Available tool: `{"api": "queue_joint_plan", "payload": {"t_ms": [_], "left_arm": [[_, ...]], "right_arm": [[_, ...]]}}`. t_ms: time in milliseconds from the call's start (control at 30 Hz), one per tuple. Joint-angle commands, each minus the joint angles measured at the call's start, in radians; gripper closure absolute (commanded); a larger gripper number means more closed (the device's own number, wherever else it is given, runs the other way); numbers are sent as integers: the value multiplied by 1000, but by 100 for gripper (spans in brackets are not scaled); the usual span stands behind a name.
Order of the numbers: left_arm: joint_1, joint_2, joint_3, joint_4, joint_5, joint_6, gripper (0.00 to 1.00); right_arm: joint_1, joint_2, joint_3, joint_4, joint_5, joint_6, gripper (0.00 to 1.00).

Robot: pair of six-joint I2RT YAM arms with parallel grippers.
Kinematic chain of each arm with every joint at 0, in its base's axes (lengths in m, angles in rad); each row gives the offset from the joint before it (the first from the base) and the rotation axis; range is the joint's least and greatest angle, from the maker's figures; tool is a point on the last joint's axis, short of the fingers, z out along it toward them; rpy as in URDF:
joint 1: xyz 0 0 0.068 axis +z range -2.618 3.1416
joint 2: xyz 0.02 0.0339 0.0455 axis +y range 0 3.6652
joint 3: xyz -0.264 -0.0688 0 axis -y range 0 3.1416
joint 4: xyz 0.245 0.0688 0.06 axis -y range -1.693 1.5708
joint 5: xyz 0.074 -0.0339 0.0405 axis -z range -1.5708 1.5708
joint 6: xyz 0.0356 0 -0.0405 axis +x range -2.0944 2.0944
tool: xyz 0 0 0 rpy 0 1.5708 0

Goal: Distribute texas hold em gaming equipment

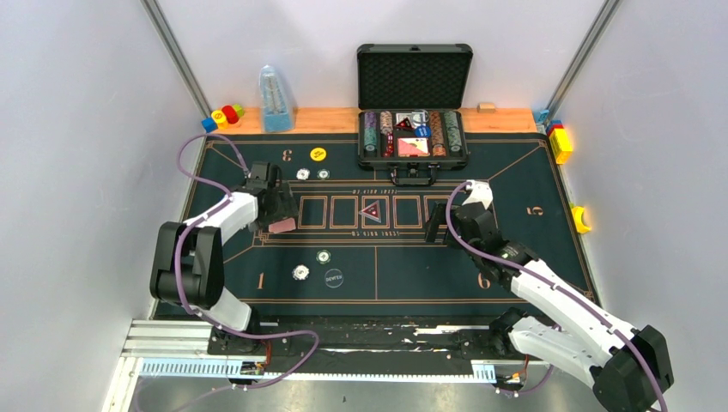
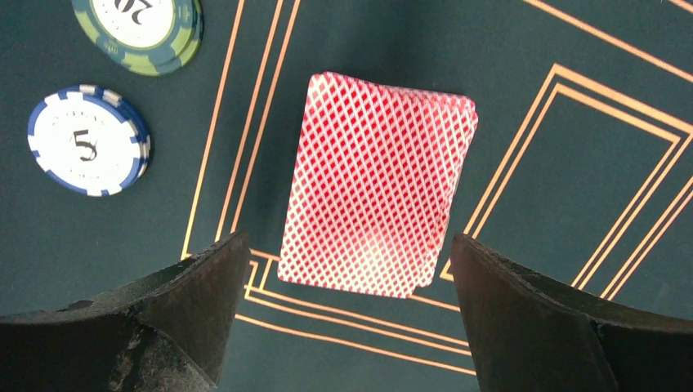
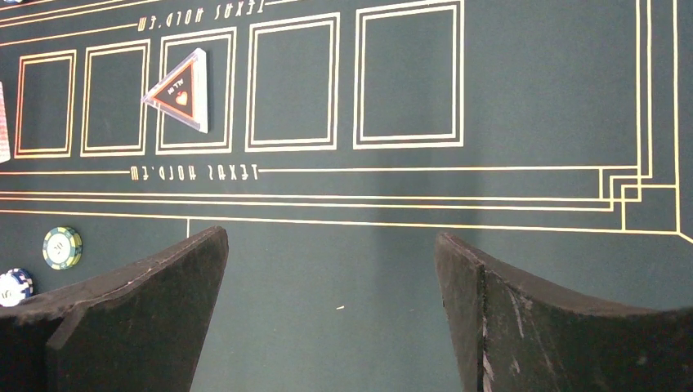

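Observation:
A stack of red-backed playing cards (image 2: 380, 184) lies on the green mat, seen in the top view (image 1: 282, 226) left of the row of card boxes. My left gripper (image 2: 347, 261) hovers over its near end, open, touching nothing. A blue-and-white chip (image 2: 88, 140) and a green chip (image 2: 139, 33) lie to the left of the cards. My right gripper (image 3: 331, 253) is open over bare mat (image 1: 438, 221), empty. A clear triangular marker (image 3: 181, 88) sits in the middle box. A green chip (image 1: 323, 256), a white chip (image 1: 300, 272) and a dark dealer disc (image 1: 334, 277) lie near seat 1.
An open black case (image 1: 415, 112) with rows of chips and cards stands at the mat's far edge. A yellow disc (image 1: 318, 154) lies near seat 3. Toy blocks (image 1: 221, 116) and a clear blue bottle (image 1: 275, 99) stand at the back left, more blocks (image 1: 560, 142) at the right.

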Motion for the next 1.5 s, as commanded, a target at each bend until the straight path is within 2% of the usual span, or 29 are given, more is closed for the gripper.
{"api": "queue_joint_plan", "payload": {"t_ms": [0, 233, 533, 733, 900, 967, 1133, 1167, 1233, 1267, 1300, 1333, 1367, 1400, 1467], "left_arm": [[24, 43, 49, 62, 46, 33, 0], [23, 98, 88, 57, 83, 50, 0], [5, 200, 152, -24, 21, 57, 1], [-23, 237, 166, -64, 6, 67, 14], [-26, 273, 182, -89, 32, 59, 32], [-31, 281, 186, -89, 35, 51, 35], [-37, 288, 195, -95, 30, 47, 35], [-37, 289, 196, -94, 31, 47, 38], [-37, 290, 201, -96, 32, 47, 50], [-37, 290, 205, -104, 32, 49, 63], [-37, 283, 215, -107, 33, 51, 69], [-37, 275, 219, -111, 34, 56, 80], [-39, 254, 224, -111, 34, 58, 85], [-39, 241, 226, -108, 34, 62, 96], [-39, 199, 222, -89, 45, 72, 100]], "right_arm": [[-2, -1, 2, 47, -4, -16, 0], [-2, -19, -3, 49, -2, -16, 0], [-2, -19, -3, 48, 1, -15, 1], [-2, -22, -3, 50, 1, -12, 1], [-2, -27, -5, 49, 1, -11, 1], [-2, -30, -6, 49, 1, -11, 1], [-2, -43, -8, 50, 1, -10, 1], [-2, -45, -9, 50, 2, -10, 1], [-2, -50, -11, 50, 3, -9, 1], [-2, -52, -11, 51, 3, -9, 1], [-2, -52, -12, 52, 6, -8, 1], [-2, -52, -12, 52, 9, -7, 1], [-2, -52, -12, 52, 9, -7, 1], [-2, -51, -11, 52, 10, -7, 1], [-2, -52, -12, 52, 12, -7, 1]]}}
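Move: The deck of red-backed cards lies flat, about 3 cm ahead of the open left gripper, 1 cm to its right and 2 cm lower. Left of the deck sit two chip stacks at the same level: the blue-and-white 5 chips about 2 cm ahead and 9 cm left of the gripper, the green 20 chips about 6 cm ahead and 8 cm left. From the right gripper the deck lies roughly 37 cm left, 8 cm ahead and 10 cm below. Bring the left gripper about 3 cm forward and 2 cm down over the card deck, drifting slightly right, with the open fingers straddling its long sides. Then tip the fingers some 5 degrees steeper and close them about a quarter of their range until both pads pinch the deck's side edges, and hold there. ##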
